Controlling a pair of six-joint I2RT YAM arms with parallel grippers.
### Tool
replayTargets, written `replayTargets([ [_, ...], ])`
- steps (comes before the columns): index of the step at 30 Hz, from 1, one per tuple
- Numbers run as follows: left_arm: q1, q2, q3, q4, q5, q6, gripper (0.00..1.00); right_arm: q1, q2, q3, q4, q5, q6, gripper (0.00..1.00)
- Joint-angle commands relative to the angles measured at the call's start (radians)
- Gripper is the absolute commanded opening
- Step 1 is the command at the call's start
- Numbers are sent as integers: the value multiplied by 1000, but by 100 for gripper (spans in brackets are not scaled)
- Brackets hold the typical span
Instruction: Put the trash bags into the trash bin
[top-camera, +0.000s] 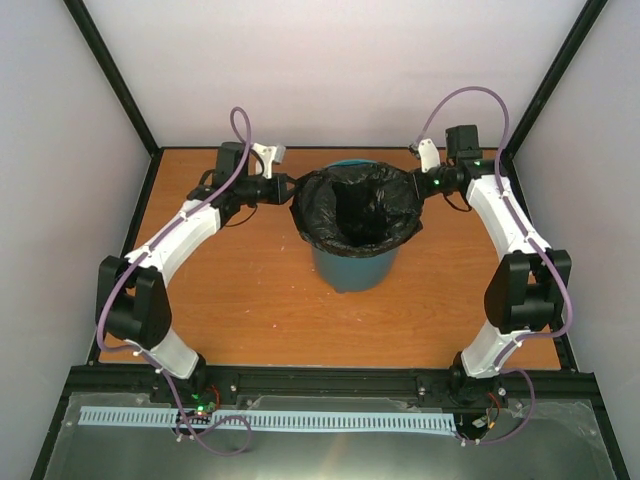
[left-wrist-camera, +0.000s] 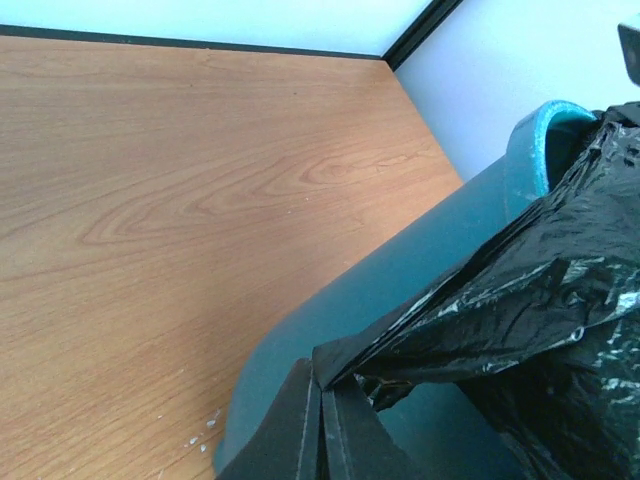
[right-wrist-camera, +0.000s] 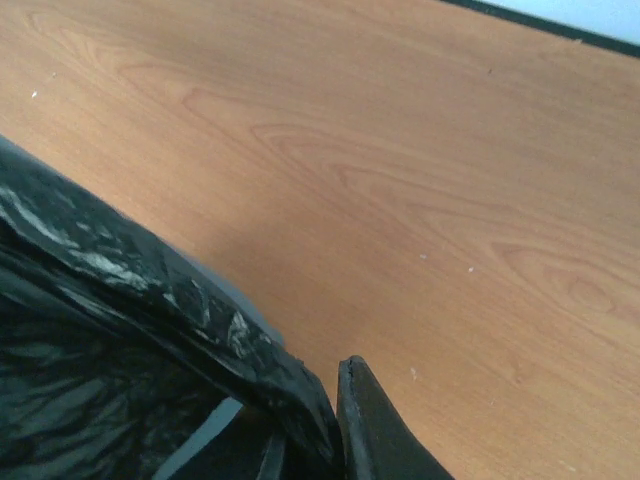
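Observation:
The teal trash bin (top-camera: 352, 268) stands upright at the middle of the table. A black trash bag (top-camera: 358, 212) lines it, its mouth spread wide over the rim. My left gripper (top-camera: 288, 190) is at the bag's left edge. In the left wrist view it (left-wrist-camera: 322, 372) is shut on a pinch of the bag's film (left-wrist-camera: 540, 320), just outside the bin's wall (left-wrist-camera: 400, 280). My right gripper (top-camera: 420, 184) is at the bag's right edge. There the film (right-wrist-camera: 120, 330) drapes over one finger and runs between the nearly closed jaws (right-wrist-camera: 330, 390); the other fingertip (right-wrist-camera: 362, 400) shows bare.
The wooden table (top-camera: 250, 300) is framed by black posts and white walls. Both arms curve in from their bases at the near edge, one on each side of the bin. A white slotted strip (top-camera: 260, 420) lies in front of the bases.

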Motion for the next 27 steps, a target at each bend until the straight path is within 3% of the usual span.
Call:
replayTargets([
  [1,11,-7,-8,-26,-37,-25,1,-6,-4,-29,-42,-26,-19,13],
  [21,5,104,65,-57,-6,-50,1,-6,124,79,-146,-116,22,14],
  [27,-16,6,-74,-66,-37,-63,1,-9,67,-41,-135,-66,-4,16],
])
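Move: The left hand, shut on the left edge of the trash bag, has the trash bin's middle about 14 cm to its right, 4 cm back and 13 cm below. From the right hand, at the bag's right edge, the bin is about 15 cm left, 4 cm back and 12 cm below. The bag's open mouth lies over the bin, its middle some 16 cm right of the left hand, 4 cm back and 4 cm lower. Both hands sink about 5 cm, tipping downward, drawing the trash bag's held edges down around the bin's rim. ##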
